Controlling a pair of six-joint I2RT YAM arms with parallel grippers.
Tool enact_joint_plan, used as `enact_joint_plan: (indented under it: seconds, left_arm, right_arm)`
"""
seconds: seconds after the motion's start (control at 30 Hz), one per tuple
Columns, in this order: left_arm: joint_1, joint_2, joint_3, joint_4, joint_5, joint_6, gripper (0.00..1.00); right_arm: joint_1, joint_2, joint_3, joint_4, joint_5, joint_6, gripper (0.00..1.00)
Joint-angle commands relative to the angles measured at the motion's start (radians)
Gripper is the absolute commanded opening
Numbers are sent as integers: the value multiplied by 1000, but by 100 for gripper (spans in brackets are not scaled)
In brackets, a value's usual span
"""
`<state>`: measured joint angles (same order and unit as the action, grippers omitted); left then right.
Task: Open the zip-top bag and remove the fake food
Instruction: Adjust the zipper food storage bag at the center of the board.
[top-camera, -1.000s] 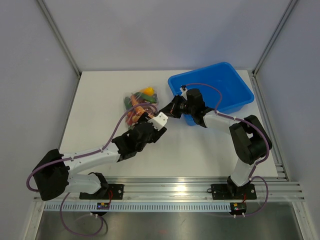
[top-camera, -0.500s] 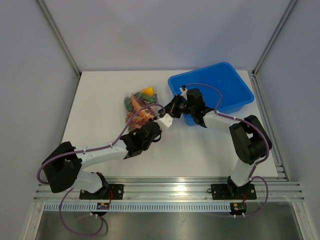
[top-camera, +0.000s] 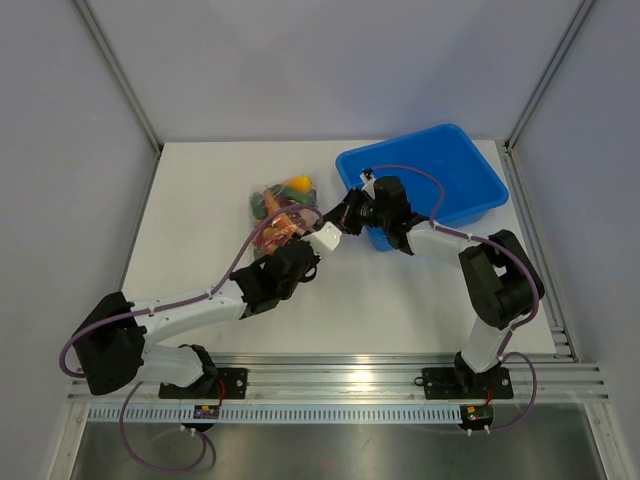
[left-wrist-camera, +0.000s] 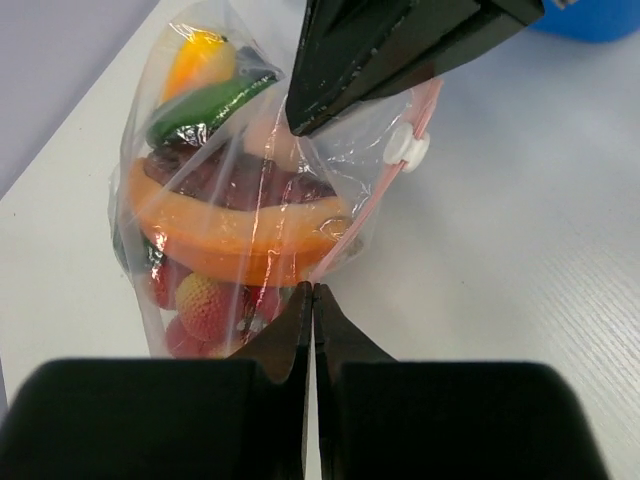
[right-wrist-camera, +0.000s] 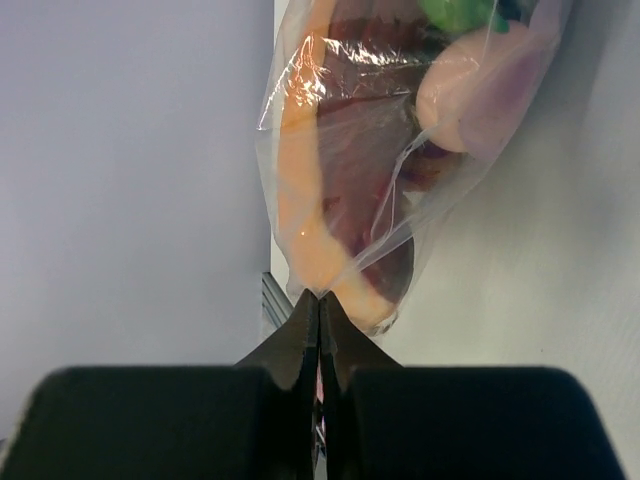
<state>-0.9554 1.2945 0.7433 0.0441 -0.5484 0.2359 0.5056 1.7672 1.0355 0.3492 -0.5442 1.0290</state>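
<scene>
The clear zip-top bag (top-camera: 278, 205) lies left of table centre, full of fake food: an orange wedge (left-wrist-camera: 230, 235), a green cucumber (left-wrist-camera: 205, 105), a yellow piece (left-wrist-camera: 195, 60) and red pieces. Its pink zip strip carries a white slider (left-wrist-camera: 405, 148). My left gripper (left-wrist-camera: 313, 292) is shut on the bag's edge by the zip strip; from above it (top-camera: 297, 228) is at the bag's near right corner. My right gripper (right-wrist-camera: 319, 297) is shut on the bag's plastic (right-wrist-camera: 400, 130). It also shows as black fingers in the left wrist view (left-wrist-camera: 295, 125) and from above (top-camera: 333, 217).
A blue rectangular bin (top-camera: 480, 195) stands at the back right, just behind my right arm. Its corner shows in the left wrist view (left-wrist-camera: 590, 20). Grey walls and metal frame posts close in the white table on three sides.
My left arm has shifted at the bag's corner, its wrist swinging a little right and back. The bag has drawn slightly towards the grippers. My right gripper has held its place.
</scene>
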Motion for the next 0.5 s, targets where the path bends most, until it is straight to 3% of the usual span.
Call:
enact_joint_plan:
  seconds: [0.0, 0.13, 0.23, 0.3, 0.37, 0.47]
  left_arm:
    - [-2, -75, -10, 39, 39, -17, 0]
    - [-2, -127, -28, 46, 53, -23, 0]
    - [-3, -155, -33, 43, 53, -29, 0]
    - [-2, -167, -36, 45, 47, -29, 0]
    - [-2, -172, -35, 37, 38, -33, 0]
    - [-3, -185, -30, 11, 51, -47, 0]
  right_arm:
    - [-6, -31, 14, 68, -30, 5, 4]
    - [-6, -31, 15, 66, -28, -3, 7]
    - [-7, -31, 27, 48, -39, -33, 30]
    - [-7, -44, 38, -17, -20, -82, 57]
    - [-7, -75, 49, -51, 19, -122, 72]
    - [-6, -112, 64, -122, 52, -187, 72]
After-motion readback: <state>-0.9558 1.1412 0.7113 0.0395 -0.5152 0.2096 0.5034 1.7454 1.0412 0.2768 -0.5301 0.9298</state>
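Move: The zipper food storage bag's filled middle lies about 8 cm to the left and 2 cm ahead of the shut right fingers, some 6 cm below them. From the left hand, it is about 6 cm ahead, 8 cm to the left and 5 cm down. The yellow pepper inside is some 8 cm ahead of the right hand and 4 cm to its left; the blue bin is 22 cm to its right and 7 cm ahead. The bag's clear film, pinched between the right fingertips, is let go as that gripper opens to roughly three quarters, almost in place over the bag. The left hand, still shut, comes free of the pink zip edge and rises about 3.5 cm, easing back 1 cm and rolling slightly, left side down. ##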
